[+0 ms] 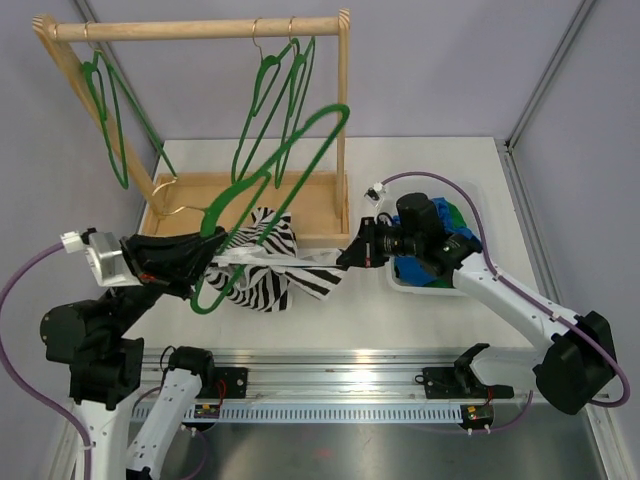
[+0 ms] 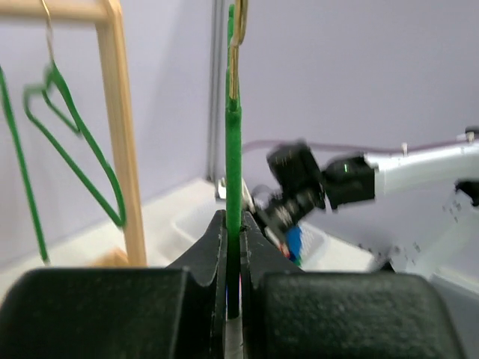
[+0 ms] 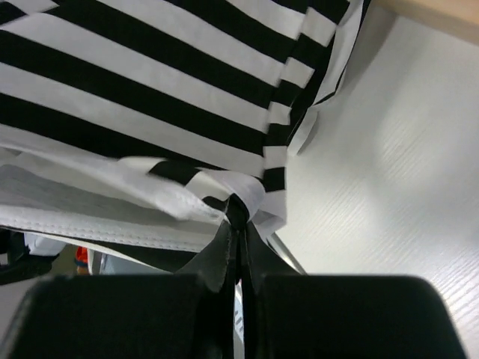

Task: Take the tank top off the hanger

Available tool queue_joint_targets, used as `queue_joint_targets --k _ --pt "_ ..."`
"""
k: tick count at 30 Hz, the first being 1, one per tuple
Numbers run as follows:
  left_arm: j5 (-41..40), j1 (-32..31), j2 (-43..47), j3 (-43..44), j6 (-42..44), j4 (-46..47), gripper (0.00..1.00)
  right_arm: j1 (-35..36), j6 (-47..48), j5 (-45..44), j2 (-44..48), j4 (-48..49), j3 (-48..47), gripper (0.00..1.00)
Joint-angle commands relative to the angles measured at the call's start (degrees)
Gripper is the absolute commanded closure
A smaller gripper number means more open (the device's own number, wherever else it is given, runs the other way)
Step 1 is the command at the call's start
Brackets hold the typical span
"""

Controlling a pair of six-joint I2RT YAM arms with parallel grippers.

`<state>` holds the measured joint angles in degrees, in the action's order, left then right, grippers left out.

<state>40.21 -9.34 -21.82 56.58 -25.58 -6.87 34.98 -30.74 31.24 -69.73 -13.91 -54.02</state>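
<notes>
A black-and-white striped tank top (image 1: 268,262) hangs bunched on a green hanger (image 1: 285,165) that tilts up toward the rack. My left gripper (image 1: 205,258) is shut on the hanger's neck; in the left wrist view the green hanger (image 2: 233,172) stands pinched between the closed jaws of the left gripper (image 2: 233,224). My right gripper (image 1: 345,257) is shut on the tank top's right edge. In the right wrist view the right gripper (image 3: 238,217) pinches a fold of the striped tank top (image 3: 157,90).
A wooden rack (image 1: 200,28) with a tray base (image 1: 320,195) stands behind, carrying more green hangers (image 1: 105,110). A white bin (image 1: 470,215) with blue and green clothes sits at the right, under my right arm. The table's near edge has a metal rail (image 1: 350,385).
</notes>
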Motion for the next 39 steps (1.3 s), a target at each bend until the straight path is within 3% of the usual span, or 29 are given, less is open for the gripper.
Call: queue_joint_targets --k 1,7,15,19,23,26,30,33,36,39 --pt "-8.53 -0.24 -3.92 5.99 -0.35 17.48 1.00 0.09 -0.64 3.39 -1.19 3.46 2.42 1.00" --pt "-23.30 -0.24 -7.70 10.04 4.22 25.32 1.00 0.35 1.29 -0.65 -2.25 1.52 7.95 1.00" --pt "-31.77 -0.24 -12.45 10.40 6.69 36.83 1.00 0.35 1.65 -1.45 -0.94 1.52 14.20 1.00" --pt "-32.21 -0.24 -12.45 10.48 7.91 35.27 1.00 0.35 2.00 -2.76 3.19 -1.11 14.03 1.00" --pt "-31.24 -0.24 -10.88 11.28 10.11 24.91 1.00 0.35 3.41 -5.66 9.43 -6.29 11.49 1.00" --pt "-33.26 -0.24 -6.40 4.12 10.03 24.18 1.00 0.35 4.02 -2.79 15.30 -6.84 10.07 1.00" --pt "-32.13 -0.24 -0.16 -9.18 7.93 36.10 1.00 0.35 0.61 8.71 22.88 3.33 10.60 1.00" --pt "-28.62 -0.24 0.47 -12.63 5.73 38.78 1.00 0.35 1.81 12.87 24.82 3.47 9.03 1.00" --pt "-30.26 -0.24 -1.11 -11.93 6.33 36.94 1.00 0.35 7.25 5.89 24.38 -6.69 6.48 1.00" --pt "-33.33 -0.24 -1.20 -13.59 8.62 41.74 1.00 0.35 9.73 -0.56 23.51 -13.57 6.82 1.00"
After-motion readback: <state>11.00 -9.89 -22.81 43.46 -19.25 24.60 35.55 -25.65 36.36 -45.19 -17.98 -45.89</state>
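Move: The tank top's striped body hangs low between the hands, its middle about 7 cm right of the left hand, 11 cm ahead and some 32 cm below; from the right hand it lies roughly 18 cm left, about level fore and aft, 9 cm lower. The bare hangers hang some 27 cm ahead and 9 cm right of the left hand, near its height. The bin is about 15 cm ahead of the right hand, 20 cm to its right and 18 cm below. The tank top, its strap still caught on the lower part of the hanger, is stretched between the hands as both keep their pinches. The left lifts the hanger about 10 cm while going left and forward, turning it some 25 degrees counter-clockwise and tipping it up, then sinks partly back. The right draws the cloth back about 8 cm and rightward, first dipping, then rising past its starting height. ##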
